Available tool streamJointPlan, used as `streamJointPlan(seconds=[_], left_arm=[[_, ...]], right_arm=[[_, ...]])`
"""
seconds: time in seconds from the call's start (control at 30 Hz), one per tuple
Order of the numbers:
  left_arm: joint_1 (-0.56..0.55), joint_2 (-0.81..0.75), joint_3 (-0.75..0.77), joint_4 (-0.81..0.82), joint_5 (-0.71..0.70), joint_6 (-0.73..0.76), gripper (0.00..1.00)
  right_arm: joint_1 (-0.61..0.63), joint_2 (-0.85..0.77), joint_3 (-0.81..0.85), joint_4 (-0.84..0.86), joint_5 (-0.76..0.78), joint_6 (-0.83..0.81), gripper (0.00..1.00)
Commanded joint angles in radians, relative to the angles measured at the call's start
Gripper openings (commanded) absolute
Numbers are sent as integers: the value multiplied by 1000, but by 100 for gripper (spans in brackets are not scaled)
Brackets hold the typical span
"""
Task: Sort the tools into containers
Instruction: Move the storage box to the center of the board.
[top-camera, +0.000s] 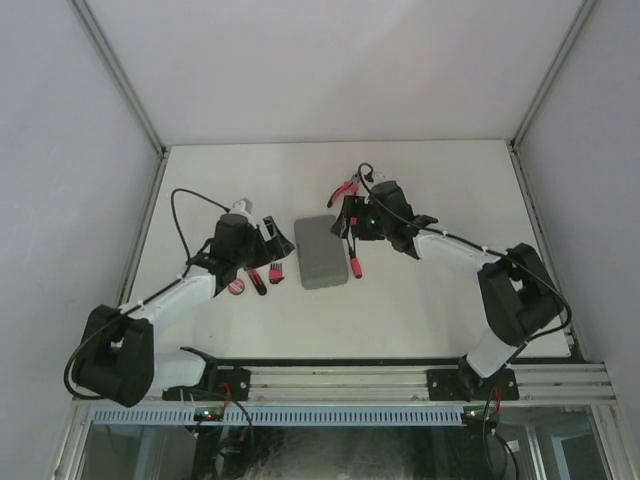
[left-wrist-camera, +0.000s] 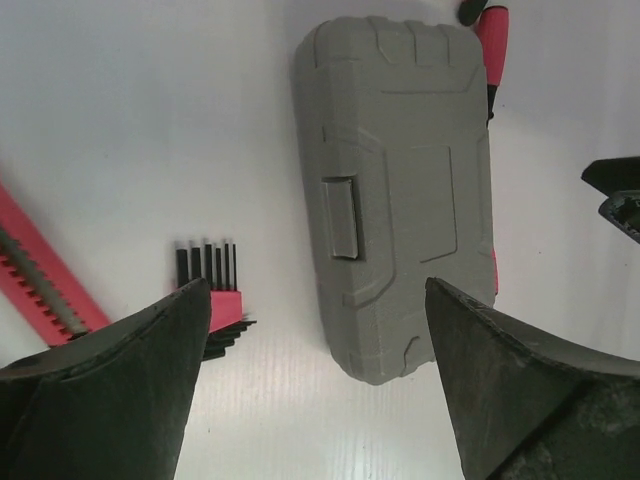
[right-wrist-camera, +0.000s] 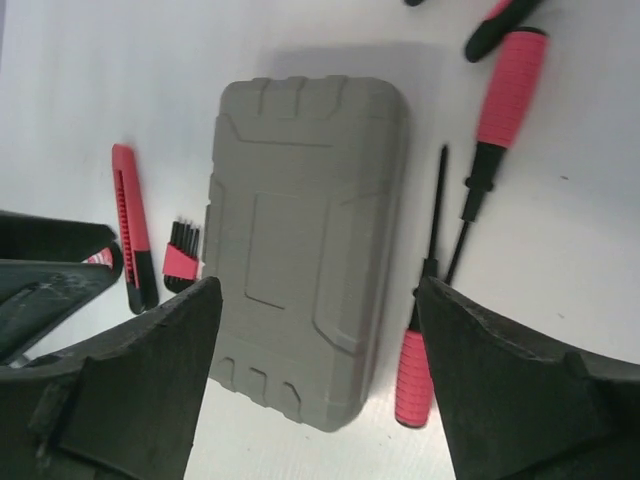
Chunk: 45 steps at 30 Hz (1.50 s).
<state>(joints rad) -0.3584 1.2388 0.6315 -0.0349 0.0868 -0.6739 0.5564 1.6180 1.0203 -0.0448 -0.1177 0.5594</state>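
A closed grey tool case (top-camera: 321, 251) lies flat in the middle of the table, its latch (left-wrist-camera: 340, 216) facing left. My left gripper (top-camera: 274, 240) hovers at the case's left side, open and empty. My right gripper (top-camera: 347, 222) hovers at its far right corner, also open and empty. Left of the case lie a comb-like piece (left-wrist-camera: 209, 288), a red-and-black cutter (right-wrist-camera: 133, 226) and a round red disc (top-camera: 236, 287). Right of it lie two red-handled screwdrivers (right-wrist-camera: 412, 375) (right-wrist-camera: 510, 86). The red-handled pliers (top-camera: 345, 188) rest beyond the right gripper.
White walls and metal rails enclose the white table (top-camera: 430, 300). Both arm bases sit on the rail at the near edge. The two grippers are close together, with the case between them.
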Motion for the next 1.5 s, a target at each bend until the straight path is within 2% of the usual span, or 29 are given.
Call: streamJointPlan(seconds=[0.0,0.37,0.63,0.83,1.13,1.47], left_arm=[[-12,70,85,80,20,-3,90],[-23,232,141,182,107,-3,79],[-51,314,167,199,129,-3,74],[-76,352,179,207,160,-3,66],[-120,359,136,220,187,32,60],[-275,331,89,230,173,8,59]], right_arm=[[-17,76,79,39,-154,-24,77],[-46,223,165,-10,-269,-28,60],[-51,267,172,-42,-291,-26,56],[-49,279,170,-72,-313,-32,51],[-38,215,84,-74,-282,-20,45],[-26,55,-132,-43,-215,21,45]])
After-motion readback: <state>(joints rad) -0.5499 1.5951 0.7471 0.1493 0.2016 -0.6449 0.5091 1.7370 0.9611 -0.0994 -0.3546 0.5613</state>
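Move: The storage box lies about 11 cm to the right of the left gripper, 2 cm farther out and 6 cm lower; from the right gripper it is about 7 cm left, 3 cm back and 8 cm down. The brush is almost under the left gripper, about 1 cm left and 2 cm back, with the red knife 8 cm left and 2 cm back. The screwdrivers lie about 2 cm right and 1 cm back of the right gripper, the pliers 14 cm ahead and 1 cm left. Bring the left gripper some 10 cm right and 5 cm down onto the box's latch edge, turning clockwise, while the right gripper sinks about 7 cm and edges left onto the opposite edge, tipping down. Partly close both so that each straddles its edge, one finger on top and one outside, then drag the box back and to the right together. ##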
